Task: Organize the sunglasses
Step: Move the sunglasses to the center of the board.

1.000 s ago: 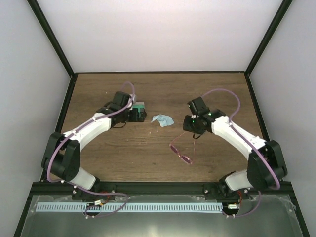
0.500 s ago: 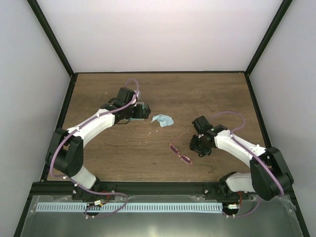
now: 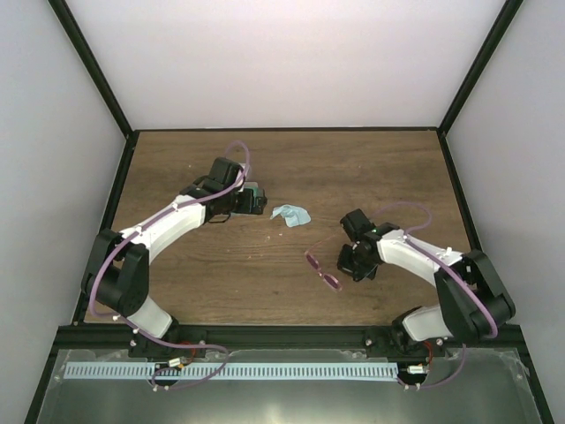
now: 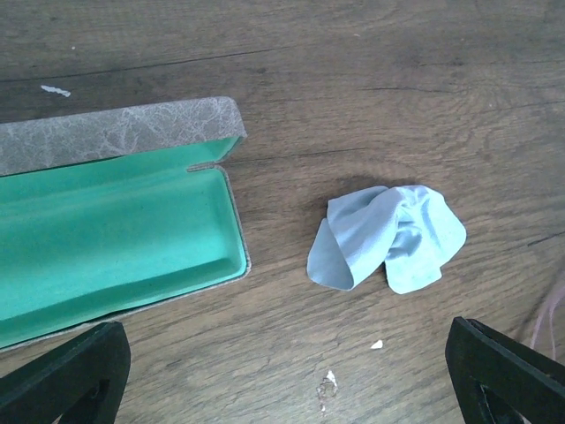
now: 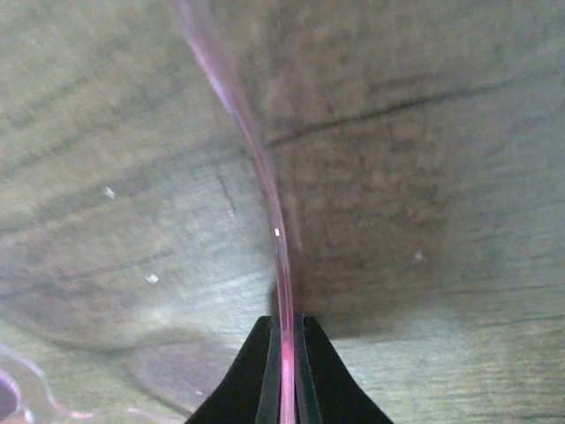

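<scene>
The sunglasses (image 3: 323, 270), thin-framed with pink lenses, lie on the wooden table right of centre. My right gripper (image 3: 350, 261) is down at the table beside them, shut on one slim pink temple (image 5: 265, 185), which runs away from the fingertips (image 5: 307, 371) in the right wrist view. A lens edge shows at that view's lower left corner. My left gripper (image 3: 252, 200) hovers wide open at the back left; its two fingers (image 4: 62, 375) frame bare wood between the open case and the cloth, holding nothing.
A grey case with a green lining (image 4: 106, 238) lies open at the back left (image 3: 250, 196). A crumpled light blue cloth (image 4: 388, 237) rests right of it (image 3: 290, 215). Small white crumbs (image 4: 328, 378) dot the wood. Black frame rails edge the table.
My right arm came down and toward the front to the sunglasses, and its jaws closed on the temple. The left gripper shifted slightly over the case and stayed open.
</scene>
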Action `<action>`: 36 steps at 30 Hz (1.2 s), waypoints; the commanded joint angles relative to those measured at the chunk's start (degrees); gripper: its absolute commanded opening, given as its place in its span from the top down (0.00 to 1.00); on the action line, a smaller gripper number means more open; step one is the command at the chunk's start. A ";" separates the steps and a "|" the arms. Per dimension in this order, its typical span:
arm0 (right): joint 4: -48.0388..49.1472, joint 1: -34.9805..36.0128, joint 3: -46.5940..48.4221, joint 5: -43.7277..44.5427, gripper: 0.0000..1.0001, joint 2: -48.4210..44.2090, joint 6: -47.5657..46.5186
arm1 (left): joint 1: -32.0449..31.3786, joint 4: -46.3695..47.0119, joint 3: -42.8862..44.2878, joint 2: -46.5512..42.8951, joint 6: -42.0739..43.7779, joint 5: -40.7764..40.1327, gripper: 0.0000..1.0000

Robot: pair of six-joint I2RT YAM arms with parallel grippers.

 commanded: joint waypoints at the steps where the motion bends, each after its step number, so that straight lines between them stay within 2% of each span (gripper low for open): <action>1: -0.32 -1.11 5.99 2.86 0.99 2.00 -1.88 | 0.07 -0.67 -0.82 0.17 1.28 -1.04 0.00; 4: -0.22 -4.09 8.25 2.68 0.99 2.74 -3.95 | 0.08 -1.00 -0.84 0.14 1.64 -1.55 0.00; 12: 1.86 -19.55 11.70 2.34 0.99 4.00 -11.85 | 0.05 -1.79 -0.62 -0.22 3.21 -1.09 0.00; 19: 4.49 -27.47 13.61 4.27 0.87 8.25 -15.71 | 0.11 -2.87 -0.05 -0.37 3.86 -1.69 0.00; 21: 4.37 -27.58 14.99 4.89 0.77 8.94 -16.60 | 0.05 -3.17 0.04 -0.42 4.10 -1.46 0.00; 24: 3.73 -27.49 16.14 4.54 0.69 8.19 -17.25 | 0.08 -3.19 -0.09 -0.62 4.08 -1.12 0.00; 27: 3.65 -26.66 16.61 4.60 0.62 4.29 -17.79 | 0.05 -2.95 -0.11 -1.09 3.90 -1.12 0.00; 30: 3.46 -22.48 18.22 5.79 0.57 0.26 -17.98 | 0.06 -1.32 -1.13 -2.50 3.35 -1.33 0.00; 34: -0.03 -16.03 24.37 12.07 0.50 -2.16 -15.24 | 0.09 2.84 -3.55 -2.23 1.25 -0.29 0.00; 36: -0.19 -12.01 27.00 20.17 0.46 -5.07 -14.16 | 0.07 3.66 -3.03 -1.58 0.57 0.60 0.00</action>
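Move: The right hand already has one temple of the open sunglasses in its fingers, just above the table; the middle of their front lies about 7 cm to its left and 1 cm back. The bare spot for them is some 10 cm ahead and 4 cm right of the hand. The blue cloth is about 14 cm ahead and 16 cm left. From the left hand, that spot lies roughly 28 cm right, 4 cm back and 13 cm below. Keeping its pinch on the temple, the right hand takes the sunglasses forward and then to the right, about 10 cm each way, rising some 3 cm and turning slightly clockwise. It sinks a touch, opens its fingers to about half and lets go of the temple, then climbs roughly 10 cm, drifting forward and back left as the fingers tilt outward. ##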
